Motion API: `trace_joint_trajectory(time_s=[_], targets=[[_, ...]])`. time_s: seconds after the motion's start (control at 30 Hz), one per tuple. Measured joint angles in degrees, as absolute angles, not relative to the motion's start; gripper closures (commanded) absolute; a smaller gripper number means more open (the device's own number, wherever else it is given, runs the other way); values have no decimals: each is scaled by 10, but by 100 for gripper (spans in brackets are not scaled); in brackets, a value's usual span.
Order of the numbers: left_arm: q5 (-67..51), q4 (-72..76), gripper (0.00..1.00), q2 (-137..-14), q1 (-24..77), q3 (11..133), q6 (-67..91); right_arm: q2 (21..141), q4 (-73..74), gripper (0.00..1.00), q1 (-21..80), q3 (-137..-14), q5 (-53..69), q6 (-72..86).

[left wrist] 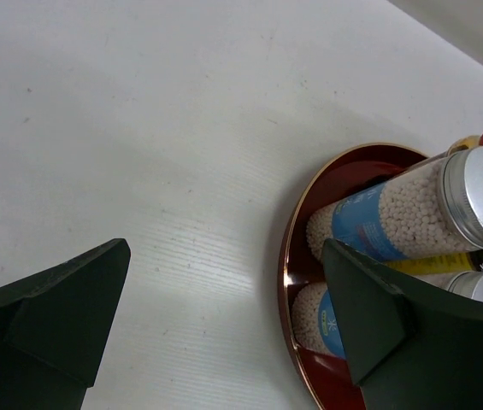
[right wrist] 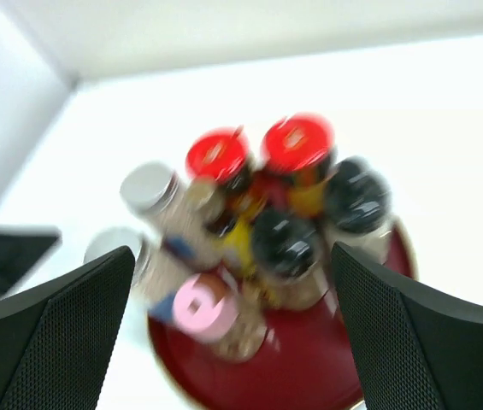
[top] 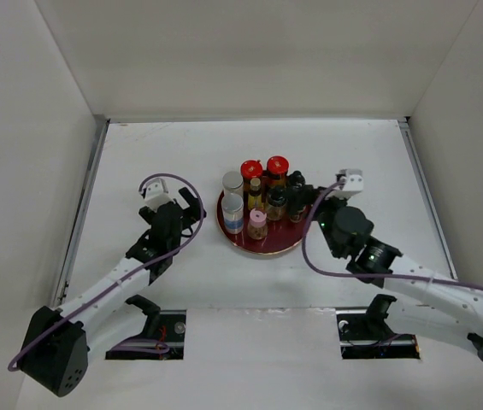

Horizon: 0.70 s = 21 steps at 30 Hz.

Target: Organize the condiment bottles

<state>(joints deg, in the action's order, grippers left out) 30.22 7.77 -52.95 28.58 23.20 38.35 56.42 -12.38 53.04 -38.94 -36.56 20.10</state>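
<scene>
The condiment bottles stand together on the round dark-red tray (top: pixel 268 243). They are two red-capped jars (top: pixel 251 169) (top: pixel 277 164), two silver-capped cylinders (top: pixel 232 181) (top: pixel 232 205), a pink shaker (top: pixel 258 218) and black-capped glass bottles (top: pixel 277 198). My left gripper (top: pixel 191 207) is open and empty just left of the tray. In the left wrist view it (left wrist: pixel 224 252) is over bare table, with the tray rim (left wrist: pixel 288 256) and a blue-labelled cylinder (left wrist: pixel 412 209) by its right finger. My right gripper (top: pixel 308 201) is open at the tray's right side. The blurred right wrist view shows it (right wrist: pixel 231 256) above the bottles, pink shaker (right wrist: pixel 198 306) below.
White walls close in the table on the left, back and right. Two cut-outs in the near table edge hold wiring. Purple cables (top: pixel 160 179) loop off both arms.
</scene>
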Motion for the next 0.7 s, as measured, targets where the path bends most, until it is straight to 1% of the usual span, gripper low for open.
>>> trace_joint_trajectory(time_s=[0.13, 0.33, 0.47, 0.7], targets=[[299, 44, 0, -535, 281, 251, 383, 482, -159, 0, 458, -323, -407, 204], [301, 15, 0, -526, 243, 267, 378, 453, -146, 0, 329, -253, -450, 263], [302, 10, 0, -536, 237, 281, 377, 468, -141, 0, 299, -229, -446, 322], [302, 11, 0, -571, 245, 285, 377, 452, -159, 0, 296, -182, -428, 381]])
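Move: The pink-capped jar, already standing free in the red tray, lies about 2 cm ahead of the right hand, 9 cm to its left and 15 cm below. From that hand the small dark bottle is some 7 cm ahead and 2 cm right, the black-capped jar about 8 cm ahead and 3 cm left, both similarly low. For the left hand the pink-capped jar is roughly 25 cm right, 4 cm back and a little below. The empty right hand swings quickly about 16 cm to the right, away from the pink-capped jar and out past the tray's right rim, turning some 30 degrees clockwise with a slight roll and sinking about 9 cm towards the bare table, mostly in the later part, its fingers staying wide open and touching nothing. The left hand, also open and empty beside the tray, drifts a couple of centimetres to the left. ##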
